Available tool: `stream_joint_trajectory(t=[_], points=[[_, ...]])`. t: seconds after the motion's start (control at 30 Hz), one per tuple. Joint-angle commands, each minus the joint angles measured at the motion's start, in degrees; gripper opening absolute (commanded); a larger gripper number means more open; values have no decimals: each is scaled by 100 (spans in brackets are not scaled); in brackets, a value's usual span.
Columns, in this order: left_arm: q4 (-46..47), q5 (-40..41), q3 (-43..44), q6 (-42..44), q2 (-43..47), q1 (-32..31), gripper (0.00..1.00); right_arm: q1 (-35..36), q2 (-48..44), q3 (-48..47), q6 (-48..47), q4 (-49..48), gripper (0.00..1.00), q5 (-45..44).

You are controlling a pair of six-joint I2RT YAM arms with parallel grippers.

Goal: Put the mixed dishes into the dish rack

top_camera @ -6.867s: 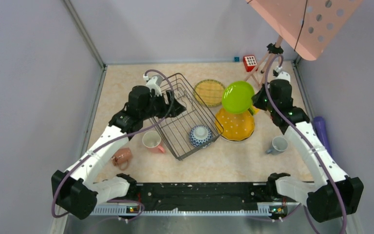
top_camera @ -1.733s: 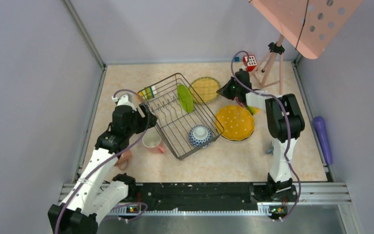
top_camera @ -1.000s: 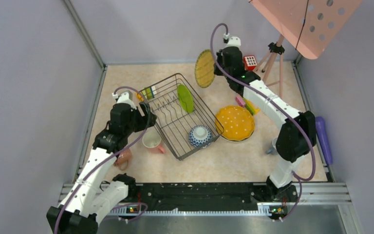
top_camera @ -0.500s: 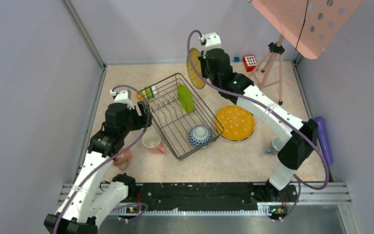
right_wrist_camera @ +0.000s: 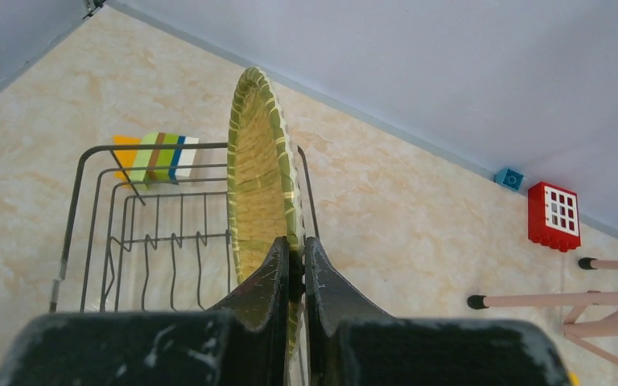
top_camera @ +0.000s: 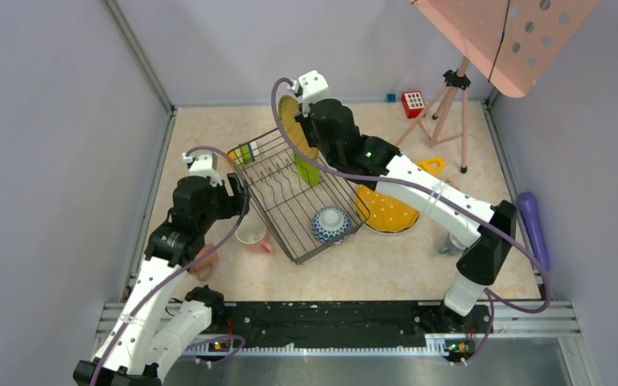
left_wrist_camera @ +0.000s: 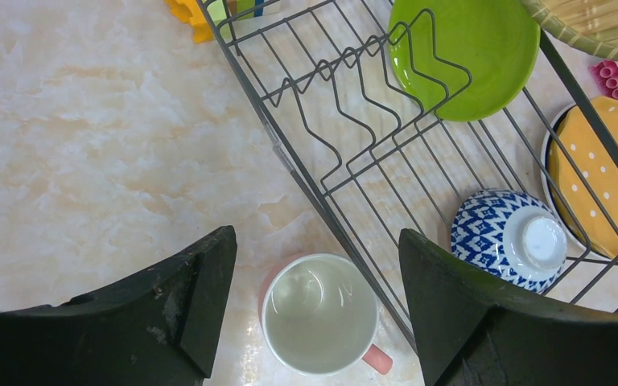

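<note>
My right gripper is shut on the rim of a woven yellow plate with a green rim. It holds the plate upright on edge over the far end of the dish rack. A lime green plate stands in the rack's slots. A blue-white bowl lies upside down at its near end. My left gripper hangs open above an upright pink mug beside the rack's left side. The dotted yellow-orange plate lies right of the rack.
A second pink mug lies by the left arm. A grey-blue mug sits half hidden behind the right arm. Coloured blocks lie at the rack's far corner. A pink tripod, a red block and a purple object stand at the right.
The right arm has lifted the woven plate off the table and swung it left, upright, to over the rack's far end. The left gripper has drifted slightly nearer, over the pink mug.
</note>
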State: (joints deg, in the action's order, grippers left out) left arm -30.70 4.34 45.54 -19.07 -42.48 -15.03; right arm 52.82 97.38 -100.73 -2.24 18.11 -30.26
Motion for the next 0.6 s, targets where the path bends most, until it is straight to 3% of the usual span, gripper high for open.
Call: stream_joint_trajectory(t=[0.0, 0.57], points=[[301, 98, -37, 101, 80, 26, 79, 192, 146, -396, -91, -296, 0, -387], [329, 75, -98, 53, 56, 26, 79, 377, 759, -93, 137, -510, 0, -831]])
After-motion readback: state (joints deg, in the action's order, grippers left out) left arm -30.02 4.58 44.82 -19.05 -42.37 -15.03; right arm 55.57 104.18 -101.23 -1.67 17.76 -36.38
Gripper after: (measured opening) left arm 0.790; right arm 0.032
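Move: The right hand holds the woven plate on edge over the rack. The free slot beside the green plate lies about 4 cm ahead, 4 cm to its left and some 25 cm below. The green plate stands about 3 cm ahead, straight below; the blue bowl is roughly 14 cm back and 6 cm right, and the toy blocks 9 cm ahead and 18 cm left. From the left hand the slot is about 16 cm ahead, 15 cm right and 12 cm lower. Keeping its pinch on the woven plate's rim, the right hand eases left a couple of centimetres and then sinks, about 5 cm in all, bringing the upright plate down towards the rack slots by the green plate. The wrist rolls only about 5 degrees, left side dipping; the fingers stay shut. ##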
